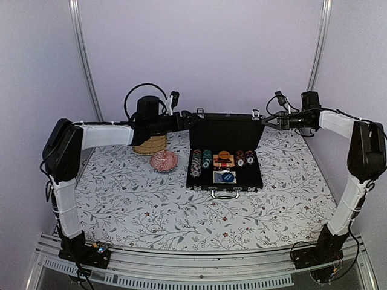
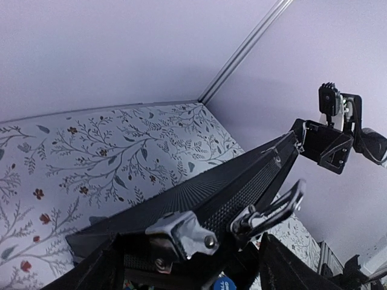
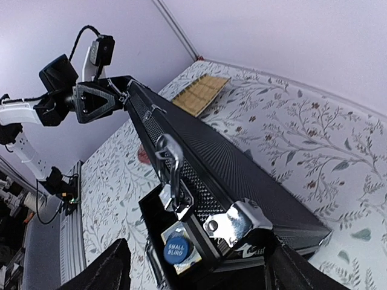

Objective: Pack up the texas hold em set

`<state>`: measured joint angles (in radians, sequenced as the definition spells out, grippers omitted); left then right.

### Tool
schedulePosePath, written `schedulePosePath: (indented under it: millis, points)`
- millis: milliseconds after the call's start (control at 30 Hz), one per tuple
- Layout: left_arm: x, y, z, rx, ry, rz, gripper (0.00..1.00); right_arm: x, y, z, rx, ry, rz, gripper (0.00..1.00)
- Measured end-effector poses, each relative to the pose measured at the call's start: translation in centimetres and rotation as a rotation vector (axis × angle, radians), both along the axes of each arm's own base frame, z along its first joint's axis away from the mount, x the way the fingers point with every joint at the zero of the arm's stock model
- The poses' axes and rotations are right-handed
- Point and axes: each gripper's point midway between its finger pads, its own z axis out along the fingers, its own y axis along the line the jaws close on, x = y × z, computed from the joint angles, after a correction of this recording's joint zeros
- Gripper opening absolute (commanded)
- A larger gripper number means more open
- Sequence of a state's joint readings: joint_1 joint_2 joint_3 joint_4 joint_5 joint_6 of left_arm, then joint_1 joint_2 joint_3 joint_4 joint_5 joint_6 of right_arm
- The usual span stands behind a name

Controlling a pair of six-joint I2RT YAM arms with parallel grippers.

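Observation:
The black briefcase point(image 1: 224, 188) lies open mid-table, its lid point(image 1: 225, 133) standing upright. Rows of poker chips point(image 1: 199, 162), an orange disc point(image 1: 224, 156) and a blue "small blind" disc point(image 3: 177, 249) sit inside. My left gripper point(image 1: 188, 121) is open, and its fingers straddle the lid's top left corner point(image 2: 181, 232). My right gripper point(image 1: 266, 121) is open in the same way around the top right corner point(image 3: 239, 220). Neither pair of fingers visibly presses on the lid. Both silver latches point(image 3: 172, 163) stick up from the lid's rim. The silver handle point(image 1: 225, 193) faces the near edge.
A pink-red woven ball point(image 1: 164, 161) rests left of the case. A tan slatted mat point(image 1: 150, 145) lies behind it, under the left arm. Walls and metal poles close off the back and sides. Floral cloth point(image 1: 181, 217) covers the table.

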<state>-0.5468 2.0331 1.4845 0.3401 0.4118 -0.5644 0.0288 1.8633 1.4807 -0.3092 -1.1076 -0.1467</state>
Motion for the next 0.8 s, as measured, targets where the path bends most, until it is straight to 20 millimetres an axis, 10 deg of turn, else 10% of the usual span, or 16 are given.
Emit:
schedulePosePath:
  millis: [133, 367, 600, 800]
  points:
    - [-6.5, 0.4, -0.1, 0.058, 0.018, -0.032, 0.76, -6.2, 0.1, -1.2, -0.06, 0.026, 0.021, 0.79]
    - [-15.2, 2.6, -6.7, 0.285, 0.168, -0.042, 0.75, -14.1, -1.7, -4.5, -0.273, -0.028, -0.004, 0.8]
    - [-15.1, 4.5, -7.4, 0.389, 0.159, 0.028, 0.72, -15.5, -3.3, -6.8, -0.383, -0.038, -0.009, 0.79]
    - [-13.7, 1.8, -5.7, 0.391, 0.108, 0.004, 0.73, -14.5, -3.8, -8.2, -0.447, -0.044, -0.024, 0.73]
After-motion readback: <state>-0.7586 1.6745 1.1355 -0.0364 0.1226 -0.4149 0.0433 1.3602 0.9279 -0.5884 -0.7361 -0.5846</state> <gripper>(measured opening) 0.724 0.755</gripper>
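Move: The lid stands nearly upright, already tipping towards the robot, with both hands at its upper corners. Its middle is about 18 cm right of the left hand, 2 cm ahead and 12 cm below; it is 18 cm left of the right hand, likewise 2 cm ahead and 12 cm down. From the left hand, the open case body's middle is some 18 cm right, 6 cm back and 30 cm down; the red bowl lies about 15 cm left, 3 cm ahead and 30 cm down. The lid is pushed over from behind its two upper corners: both hands sweep back towards the robot together, about 15 cm, sinking some 7 cm with most of that after the start. Their fingertips tip down 20 to 25 degrees and stay open; both come free of the lid, the right hand easing a little outward and the left ending above the lid's left edge. ##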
